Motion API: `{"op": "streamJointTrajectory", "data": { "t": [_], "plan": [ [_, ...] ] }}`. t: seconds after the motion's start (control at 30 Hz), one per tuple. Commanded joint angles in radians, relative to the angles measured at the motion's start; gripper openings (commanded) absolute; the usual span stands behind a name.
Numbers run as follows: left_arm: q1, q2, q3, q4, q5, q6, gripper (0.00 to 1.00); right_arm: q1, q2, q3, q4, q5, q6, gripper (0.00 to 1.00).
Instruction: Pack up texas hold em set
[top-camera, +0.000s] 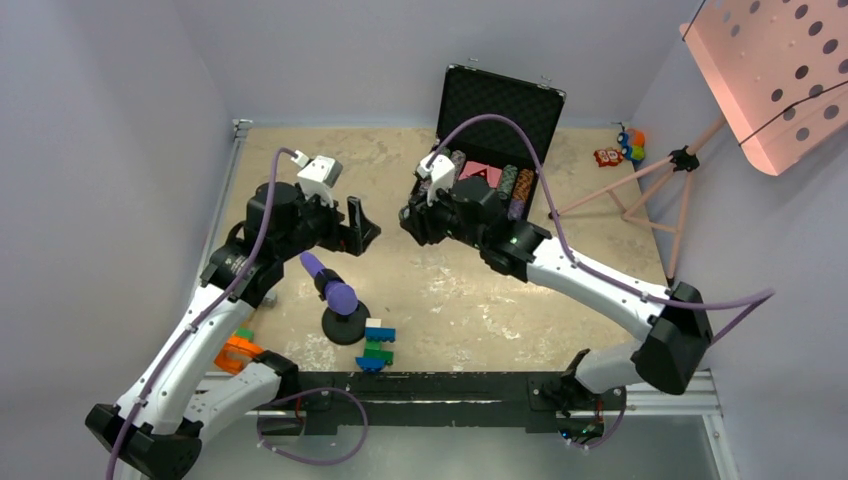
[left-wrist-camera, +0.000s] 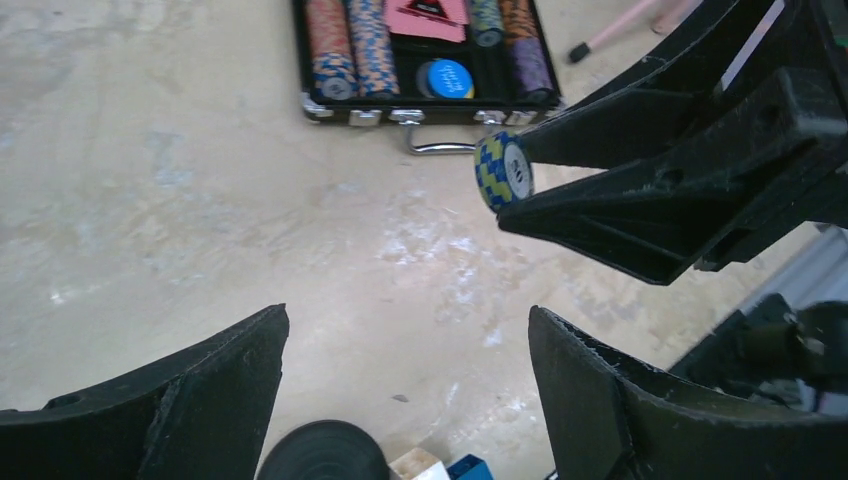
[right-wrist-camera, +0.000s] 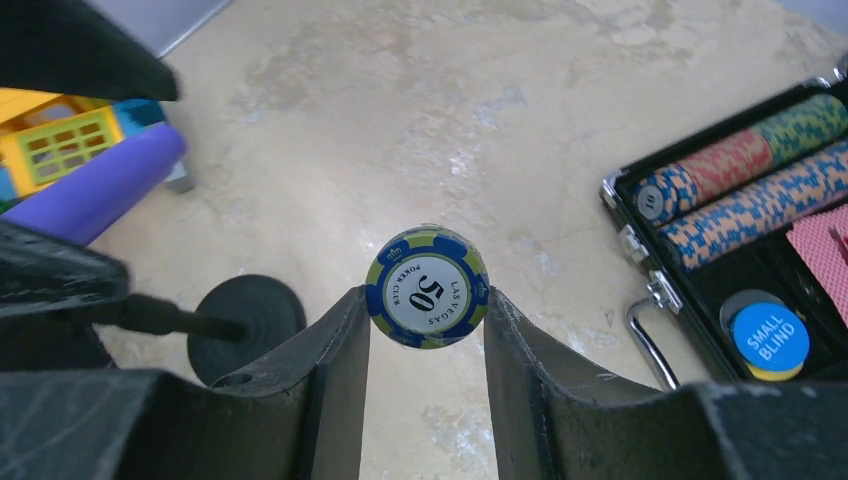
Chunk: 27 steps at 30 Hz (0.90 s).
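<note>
The black case (top-camera: 455, 95) stands open at the back centre with its lid up; rows of striped chips (top-camera: 518, 183) and pink cards (top-camera: 482, 173) lie inside. My right gripper (right-wrist-camera: 427, 295) is shut on a small stack of blue-and-yellow poker chips (right-wrist-camera: 427, 286), face marked 50, held on edge above the table in front of the case. The left wrist view shows that stack (left-wrist-camera: 503, 171) pinched between the right fingers. My left gripper (left-wrist-camera: 410, 330) hangs open and holds nothing, just left of the right gripper (top-camera: 410, 222). A blue round button (right-wrist-camera: 769, 336) rests in the case near the handle.
A purple-tipped object on a black round base (top-camera: 340, 300) stands below the left gripper, with a toy-brick figure (top-camera: 378, 345) beside it. An orange piece (top-camera: 238, 352) lies near the left arm. Small colourful toys (top-camera: 630, 145) and a pink perforated board on a stand (top-camera: 770, 70) sit at the back right.
</note>
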Motion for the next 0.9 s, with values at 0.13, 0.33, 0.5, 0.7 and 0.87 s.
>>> {"op": "streamJointTrajectory", "data": {
  "t": [0.13,0.33,0.5,0.7,0.87],
  "plan": [
    [0.004,0.031,0.006,0.144,0.34,-0.095,0.89,0.035,-0.149,-0.141,0.162,-0.161,-0.119,0.0],
    [0.005,0.079,-0.004,0.188,0.43,-0.14,0.81,0.067,-0.16,-0.129,0.153,-0.151,-0.161,0.0],
    [0.004,0.133,0.017,0.142,0.41,-0.153,0.72,0.097,-0.166,-0.117,0.152,-0.118,-0.213,0.0],
    [0.004,0.158,0.021,0.133,0.406,-0.172,0.58,0.108,-0.176,-0.115,0.149,-0.102,-0.227,0.0],
    [0.005,0.178,0.023,0.136,0.438,-0.181,0.39,0.11,-0.183,-0.114,0.144,-0.071,-0.237,0.0]
  ]
}}
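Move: The right gripper already holds the blue-and-yellow stack of chips high over the table. From the left gripper, which is wide open, that stack is about 5 cm ahead, 8 cm to the right and 2 cm lower; from the right hand, the left gripper is thus 5 cm back, 8 cm left and 2 cm higher. From the left hand, the case lies some 24 cm ahead, 21 cm right and 25 cm down; the purple stand, about 5 cm back, 7 cm left and 18 cm below. Bring the left gripper about 7 cm right to the chip stack, slightly back, first rising a little and then dipping, while swinging the wrist clockwise and tipping it down; close its fingers from wide to less than half open around the stack's two faces. Meanwhile draw the right hand about 6 cm back, turning counter-clockwise and keeping its pinch on the stack's rim. ##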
